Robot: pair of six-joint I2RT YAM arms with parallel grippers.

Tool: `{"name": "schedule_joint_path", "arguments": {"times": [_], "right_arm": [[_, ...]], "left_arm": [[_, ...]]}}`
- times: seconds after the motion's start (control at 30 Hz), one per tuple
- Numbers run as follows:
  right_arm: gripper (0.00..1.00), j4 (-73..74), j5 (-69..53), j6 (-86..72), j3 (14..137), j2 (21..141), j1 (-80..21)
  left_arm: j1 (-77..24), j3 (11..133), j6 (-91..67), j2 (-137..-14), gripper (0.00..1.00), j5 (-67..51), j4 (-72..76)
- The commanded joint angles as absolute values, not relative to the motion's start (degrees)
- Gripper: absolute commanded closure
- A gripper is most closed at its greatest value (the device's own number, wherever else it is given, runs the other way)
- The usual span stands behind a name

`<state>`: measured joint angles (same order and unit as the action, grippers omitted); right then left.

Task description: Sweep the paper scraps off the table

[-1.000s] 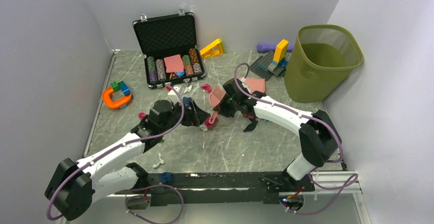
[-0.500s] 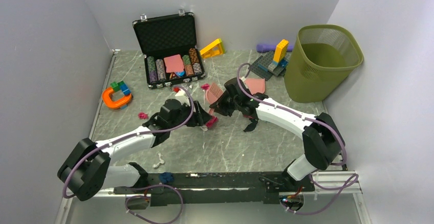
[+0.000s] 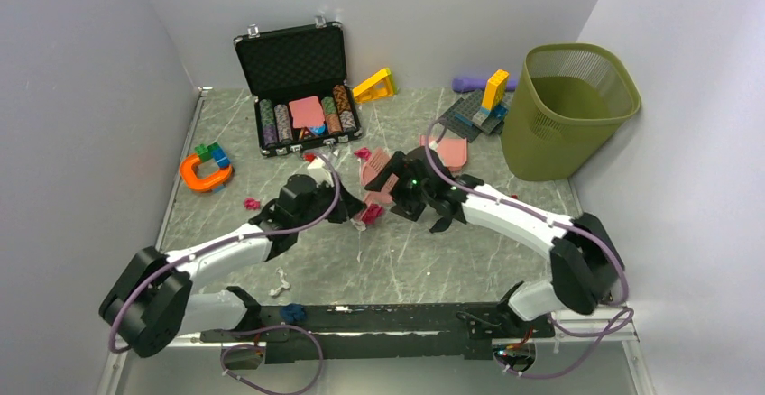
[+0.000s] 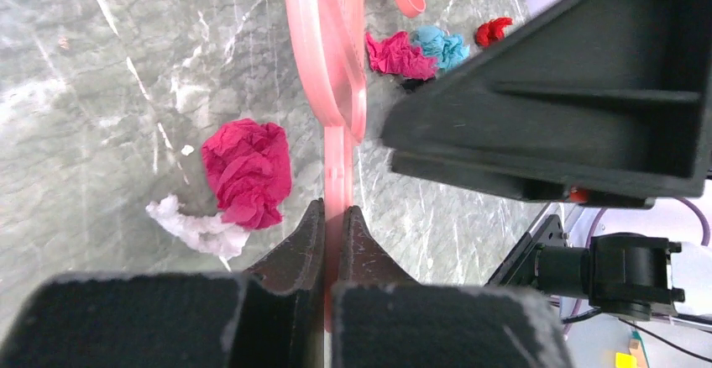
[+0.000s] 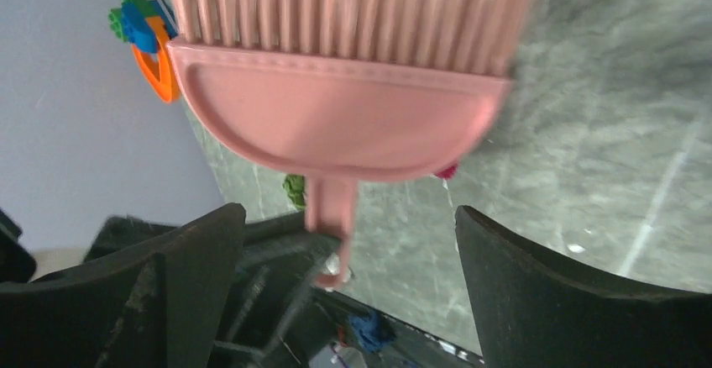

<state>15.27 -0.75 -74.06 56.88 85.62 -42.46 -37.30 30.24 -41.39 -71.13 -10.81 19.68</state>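
Observation:
A pink hand brush (image 3: 379, 169) hangs over the middle of the table (image 3: 406, 260). My left gripper (image 4: 334, 212) is shut on its thin handle (image 4: 337, 175). My right gripper (image 5: 348, 212) stands wide open just right of the brush head (image 5: 336, 116), touching nothing. Paper scraps lie around: a magenta wad (image 4: 248, 170) and a white one (image 4: 193, 225) beside the left fingers, magenta (image 4: 399, 55), teal (image 4: 442, 44) and red (image 4: 493, 30) wads farther off. In the top view a magenta wad (image 3: 252, 204) lies at the left and a white one (image 3: 281, 280) near the front.
A pink dustpan (image 3: 448, 150) lies behind the right gripper. An open black chip case (image 3: 298, 88) stands at the back, a green mesh bin (image 3: 568, 111) at the back right. An orange toy with blocks (image 3: 206, 171) sits left, a grey baseplate with blocks (image 3: 478, 111) beside the bin.
My left gripper reached in and shut on the brush handle. My right gripper opened wide and let the brush go, and the brush head now tips toward the back.

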Motion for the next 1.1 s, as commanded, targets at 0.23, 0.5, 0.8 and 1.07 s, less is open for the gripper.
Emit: {"name": "schedule_joint_path", "arguments": {"times": [0.23,0.5,0.8,1.07], "right_arm": [[0.00,12.75,-2.99,-47.63,44.91,63.83,-31.48],[0.00,-2.17,-24.85,-31.71,38.36,58.38,-23.50],[0.00,-20.33,-46.99,-37.71,35.60,66.53,-20.45],[0.00,-41.03,-60.01,-46.98,34.95,73.38,-19.14]], "left_arm": [[-29.79,29.93,-33.06,-52.39,1.00,-22.44,2.02],[-21.31,31.86,-33.12,-50.18,1.00,-43.94,1.11],[-18.02,28.00,-47.94,-57.38,1.00,-61.92,26.27],[-18.25,29.81,-49.38,-58.55,1.00,-66.42,26.51]]}}
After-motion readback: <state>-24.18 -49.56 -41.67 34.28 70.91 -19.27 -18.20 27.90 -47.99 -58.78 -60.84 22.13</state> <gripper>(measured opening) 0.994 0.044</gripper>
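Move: My left hand already holds the brush by its handle; the brush head lies about 8 cm ahead of it and 4 cm to its right, roughly level. From my open right hand, right by the brush, that head is some 4 cm ahead and 2 cm left, about level. The magenta scrap is about 3 cm ahead and 2 cm right of my left hand, 10 cm below; the dustpan sits roughly 13 cm ahead and 14 cm right of my right hand, 10 cm below. I back my wide-open right hand off the brush, about 11 cm to the right and 5 cm up, then bring it partway back left, tipping its fingers up out of their steep slant and swinging them counter-clockwise to face the brush head. My left hand keeps its pinch on the handle, going left and up, then back while still rising and turning nearly 30 degrees clockwise. ##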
